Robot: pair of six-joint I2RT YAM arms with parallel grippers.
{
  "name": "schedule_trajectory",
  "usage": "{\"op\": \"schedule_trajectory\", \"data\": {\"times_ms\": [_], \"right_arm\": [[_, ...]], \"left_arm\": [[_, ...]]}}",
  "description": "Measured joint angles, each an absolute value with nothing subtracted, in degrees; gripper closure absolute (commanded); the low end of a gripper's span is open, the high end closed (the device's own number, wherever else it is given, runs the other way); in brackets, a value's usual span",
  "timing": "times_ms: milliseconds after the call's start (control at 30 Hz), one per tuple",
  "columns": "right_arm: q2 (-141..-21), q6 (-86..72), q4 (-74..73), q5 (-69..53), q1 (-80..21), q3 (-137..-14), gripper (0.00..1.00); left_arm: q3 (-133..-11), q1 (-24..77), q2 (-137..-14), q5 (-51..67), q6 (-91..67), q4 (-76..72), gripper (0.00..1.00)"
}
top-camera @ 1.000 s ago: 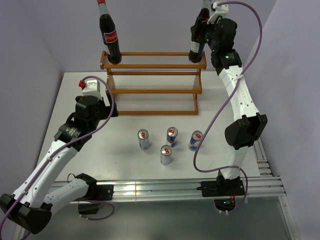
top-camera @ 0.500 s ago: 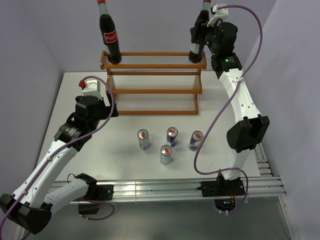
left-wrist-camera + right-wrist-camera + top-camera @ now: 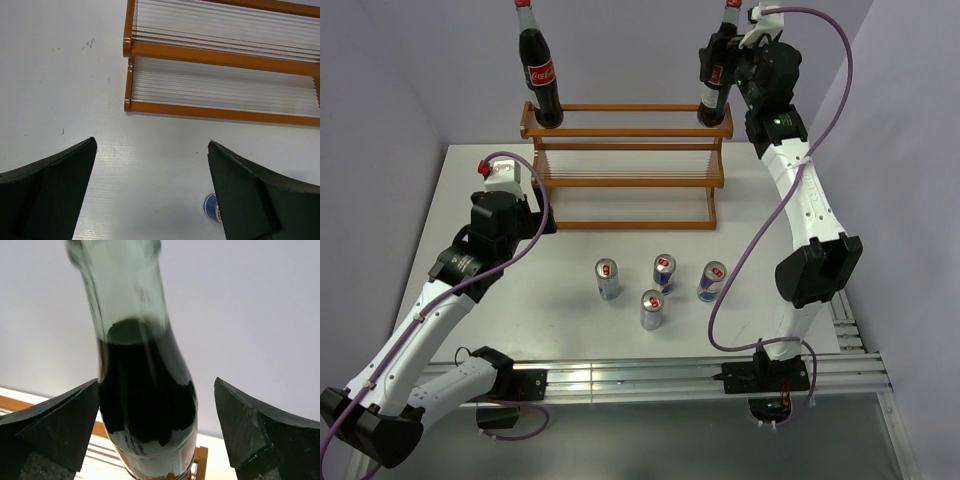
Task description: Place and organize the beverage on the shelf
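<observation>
The shelf [image 3: 620, 145] stands at the back of the table. One cola bottle [image 3: 540, 80] stands upright on the left end of its top tier. A second cola bottle [image 3: 713, 90] stands on the right end. My right gripper [image 3: 722, 62] is open around this second bottle [image 3: 145, 405]: the left finger sits close beside the glass and the right finger is well apart from it. Several blue-and-silver cans [image 3: 664, 272] stand upright on the table in front of the shelf. My left gripper [image 3: 151, 145] is open and empty, above the table by the shelf's [image 3: 200, 52] front left corner.
A can top [image 3: 211, 205] shows beside my left gripper's right finger. Grey walls close in the table at the back and on both sides. An aluminium rail [image 3: 650, 375] carrying the arm bases runs along the near edge.
My right gripper's jaws have spread apart off the right cola bottle, which stays upright on the top tier. The left arm has not moved.
</observation>
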State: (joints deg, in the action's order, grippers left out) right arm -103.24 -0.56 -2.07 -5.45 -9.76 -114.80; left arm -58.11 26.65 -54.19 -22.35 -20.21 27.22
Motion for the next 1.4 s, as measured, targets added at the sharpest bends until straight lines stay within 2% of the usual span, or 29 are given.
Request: {"op": "schedule_trajectory", "data": {"times_ms": [333, 767, 933, 1200, 1400], "right_arm": [[-102.15, -0.56, -1.21, -4.8, -9.74, -115.13, 0.0], [-90.3, -1.32, -3.86, -6.07, -9.74, -110.08, 0.0], [-85.12, -5.17, -10.02, -6.92, -9.72, -106.98, 0.0], [-66.43, -13.89, -21.1, -13.93, -10.68, -85.36, 0.0], [-55.88, -15.4, -31.44, -6.5, -18.65, -74.72, 0.0]], "left_arm": [[-58.11, 26.65, -54.17, -22.35, -20.21, 27.24, 0.0], [-58.11, 26.65, -54.08, -23.44, -20.21, 27.29, 0.01], [-58.11, 26.63, -53.28, -24.36, -20.23, 27.29, 0.01], [-58.08, 26.44, -53.08, -26.0, -20.47, 27.24, 0.0], [-58.08, 26.22, -53.08, -27.42, -20.8, 27.24, 0.01]]}}
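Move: The right gripper stands already open around the second bottle at the right end of the top shelf, the bottle's middle some 3 cm below the hand. From that hand, the right-hand can is about 26 cm back, 1 cm left and 42 cm lower; the middle can is some 10 cm to the left of it and 2 cm farther out, the front can 13 cm left of it and 8 cm nearer. From the left hand the right-hand can lies roughly 38 cm right, 2 cm back and 21 cm below. Back the open right gripper off the standing bottle, rising first while drawing back, then swing it back and down off the shelf towards the cans, about 26 cm back in all and some 10 cm lower than it began, speeding up as it descends. Tip the fingers down roughly 30 degrees on the way down and keep them wide open. Late on, ease the open left gripper slightly to its left. ##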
